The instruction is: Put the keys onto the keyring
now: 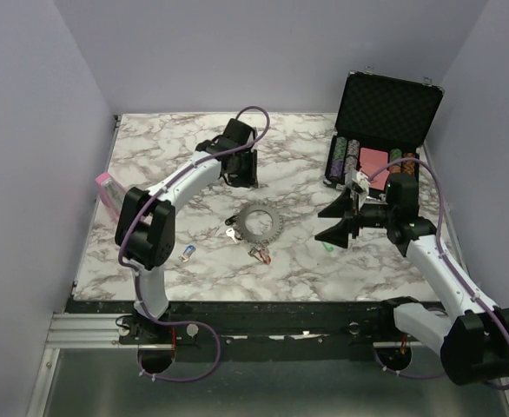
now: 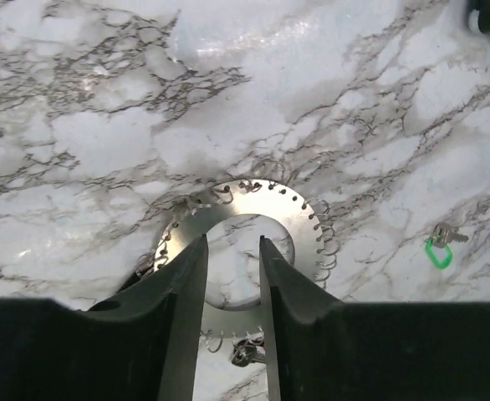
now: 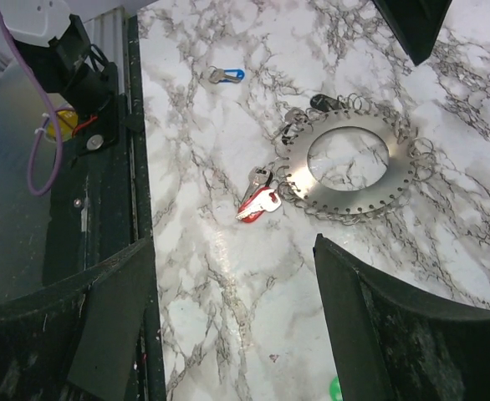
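Observation:
The keyring (image 1: pixel 259 223) lies flat on the marble table, a silvery disc with a hole and small wire loops round its rim (image 2: pixel 303 219) (image 3: pixel 349 200). A red key (image 3: pixel 257 203) (image 1: pixel 260 254) lies against its near rim. A black-headed key (image 3: pixel 322 102) lies at its left rim. A blue key (image 1: pixel 188 254) (image 3: pixel 224 75) lies apart at the left and a green key (image 1: pixel 328 247) (image 2: pixel 438 251) at the right. My left gripper (image 1: pixel 241 181) (image 2: pixel 232 239) hangs behind the ring, narrowly open and empty. My right gripper (image 1: pixel 328 221) (image 3: pixel 234 242) is wide open and empty, right of the ring.
An open black case (image 1: pixel 385 113) with striped poker chips stands at the back right, just behind the right arm. A pink object (image 1: pixel 107 193) lies at the table's left edge. The table's black front rail (image 3: pixel 103 167) runs along its near edge.

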Motion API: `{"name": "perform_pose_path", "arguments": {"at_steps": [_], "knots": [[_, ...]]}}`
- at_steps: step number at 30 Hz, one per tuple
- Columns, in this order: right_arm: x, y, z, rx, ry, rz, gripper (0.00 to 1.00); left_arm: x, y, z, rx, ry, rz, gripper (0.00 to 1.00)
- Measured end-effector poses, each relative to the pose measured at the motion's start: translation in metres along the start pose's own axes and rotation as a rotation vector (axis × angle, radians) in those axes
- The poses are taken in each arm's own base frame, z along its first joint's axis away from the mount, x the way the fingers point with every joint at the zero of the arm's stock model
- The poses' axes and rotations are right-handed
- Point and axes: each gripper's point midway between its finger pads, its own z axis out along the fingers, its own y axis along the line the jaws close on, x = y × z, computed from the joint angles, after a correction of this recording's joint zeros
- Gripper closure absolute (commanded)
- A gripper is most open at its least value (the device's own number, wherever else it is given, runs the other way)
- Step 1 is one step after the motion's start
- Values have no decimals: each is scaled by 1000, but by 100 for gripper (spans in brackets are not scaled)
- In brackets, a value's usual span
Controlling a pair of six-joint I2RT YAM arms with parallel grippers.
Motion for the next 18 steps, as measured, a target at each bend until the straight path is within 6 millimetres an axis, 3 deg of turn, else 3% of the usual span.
{"name": "perform_pose_path", "arguments": {"at_steps": [6, 9, 11, 15, 18], "knots": [[-2, -1, -2, 7, -6, -5, 15, -8, 21, -19, -59, -61, 15, 45], [-3, -1, -4, 11, -10, -9, 14, -7, 20, -45, -53, -133, 57, 36], [-3, -2, -5, 14, -14, -11, 14, -3, 17, -74, -23, -233, 90, 28], [-4, -3, -7, 20, -18, -12, 14, 9, 9, -128, 72, -424, 106, 27], [-3, -4, -8, 23, -20, -10, 14, 19, 8, -141, 145, -489, 85, 29]]}}
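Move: The keyring lies on the table about 5 cm back from the left hand, 3 cm to its right and 10 cm below it. Also from that hand, the black fob is some 4 cm back and 6 cm left, the silver key 8 cm back and 5 cm left, the red key 14 cm back and 3 cm right. From the right hand, the keyring is about 12 cm ahead, 16 cm left and 17 cm below. The keyring, already out of the left fingers, is left behind: the left hand first shifts left with little rise, then climbs and draws back, ending about 10 cm higher, 7 cm farther back and 7 cm farther left. Its part-open fingers spread wide, and the wrist tips them up and forward by some 30 degrees. ##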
